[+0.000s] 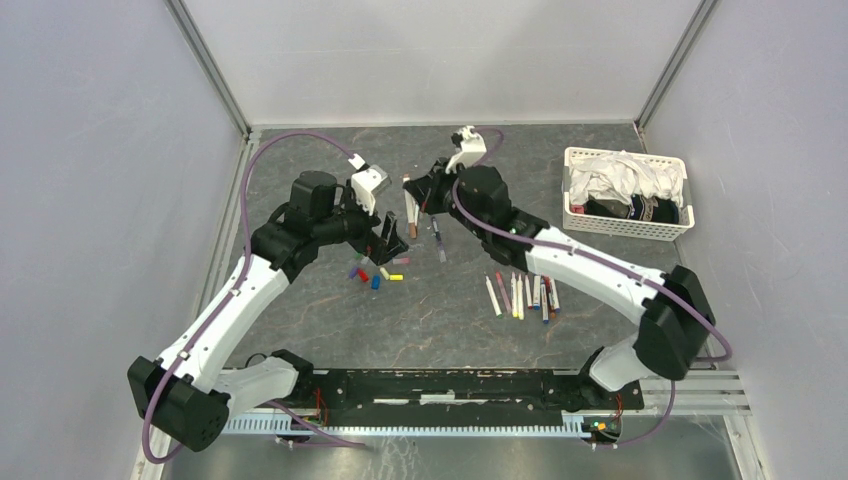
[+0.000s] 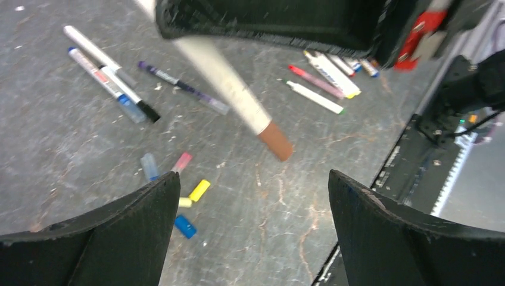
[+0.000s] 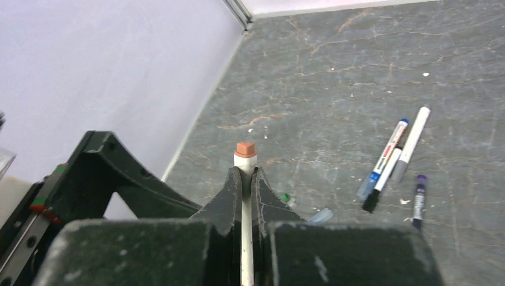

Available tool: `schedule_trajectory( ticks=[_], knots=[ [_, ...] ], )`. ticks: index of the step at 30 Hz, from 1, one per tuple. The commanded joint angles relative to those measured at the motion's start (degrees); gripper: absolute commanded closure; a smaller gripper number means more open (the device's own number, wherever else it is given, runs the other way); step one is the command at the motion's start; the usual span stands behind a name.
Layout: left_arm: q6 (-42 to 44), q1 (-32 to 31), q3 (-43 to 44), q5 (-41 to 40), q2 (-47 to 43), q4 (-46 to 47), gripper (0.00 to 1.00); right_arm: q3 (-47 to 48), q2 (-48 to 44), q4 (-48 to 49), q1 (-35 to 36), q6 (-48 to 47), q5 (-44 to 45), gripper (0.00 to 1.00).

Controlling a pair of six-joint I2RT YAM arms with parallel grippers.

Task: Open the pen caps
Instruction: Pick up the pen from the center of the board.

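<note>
My right gripper (image 3: 246,176) is shut on a white-barrelled pen (image 3: 245,162), and the pen's brown tail end sticks out just past the fingertips. From above, that gripper (image 1: 411,200) holds the pen (image 1: 411,215) over the middle of the table. My left gripper (image 2: 253,196) is open, its fingers (image 2: 119,238) wide apart below the brown cap (image 2: 275,141) and not touching it. In the top view the left gripper (image 1: 390,240) sits just left of the pen. Several loose pen caps (image 2: 199,190) in pink, yellow and blue lie on the table beneath it.
Several capped pens (image 2: 107,74) lie behind the loose caps (image 1: 375,272). Another row of pens (image 1: 525,295) lies right of centre. A white basket (image 1: 572,215) with cloths stands at the back right. Grey walls close in the table on the left, back and right.
</note>
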Motion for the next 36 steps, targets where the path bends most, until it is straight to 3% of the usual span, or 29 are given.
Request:
schedule_trajectory(
  ticks=[1, 13, 16, 19, 24, 25, 29, 32, 36],
  knots=[
    [-4.21, 0.18, 3.25, 10.42, 0.44, 3.13, 0.04, -3.42, -1.28, 11.31, 1.59, 5.33, 5.48, 1.00],
    [-2.09, 0.18, 3.61, 13.03, 2.98, 1.70, 0.40, -2.98, -4.85, 11.71, 6.79, 5.06, 13.71, 1.00],
    [-1.35, 0.18, 2.93, 12.05, 2.85, 1.98, 0.64, -6.68, -7.50, 12.48, 7.61, 6.31, 15.73, 1.00],
    [0.03, 0.18, 2.37, 10.15, 2.64, 1.60, 0.96, -10.55, -10.17, 14.00, 8.15, 7.00, 17.46, 1.00],
    [4.76, 0.18, 2.39, 8.66, 2.80, -0.14, 0.98, -12.18, -11.56, 10.19, 9.11, 8.42, 13.92, 1.00],
    [6.56, 0.18, 2.53, 8.23, 2.68, -1.30, 0.98, -12.93, -12.29, 8.28, 9.33, 8.94, 12.72, 0.96],
    [15.02, 0.18, 2.15, 7.56, 1.75, -5.81, 0.98, -16.61, -19.51, -5.46, 9.47, 10.09, 6.54, 0.54],
    [21.25, 0.09, 1.73, 8.08, 1.47, -9.38, 0.98, -17.49, -28.21, -24.40, 9.52, 10.22, 3.65, 0.35],
    [27.65, -0.20, 2.40, 9.12, 2.19, -14.08, 0.98, -20.38, -42.78, -39.04, 9.83, 14.26, -0.55, 0.18]
  ],
)
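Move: The right gripper already holds the white pen, whose brown cap lies some 7 cm back of it and 5 cm below. From the open left gripper the cap is about 4 cm to the right, 1 cm ahead and 1 cm lower. On the table, 22 cm below the left gripper, the loose caps lie 5 cm left and 1 cm ahead; the purple pen lies 9 cm ahead and 9 cm right. Ease the left gripper about 3 cm right and slightly back and up while the right one draws the pen back and up, then shut the left pads on the brown cap. Open the right fingers to let go of the pen and pull that hand back and right, some 10 cm, sinking as it leaves; meanwhile lower the left a little, drifting left. ##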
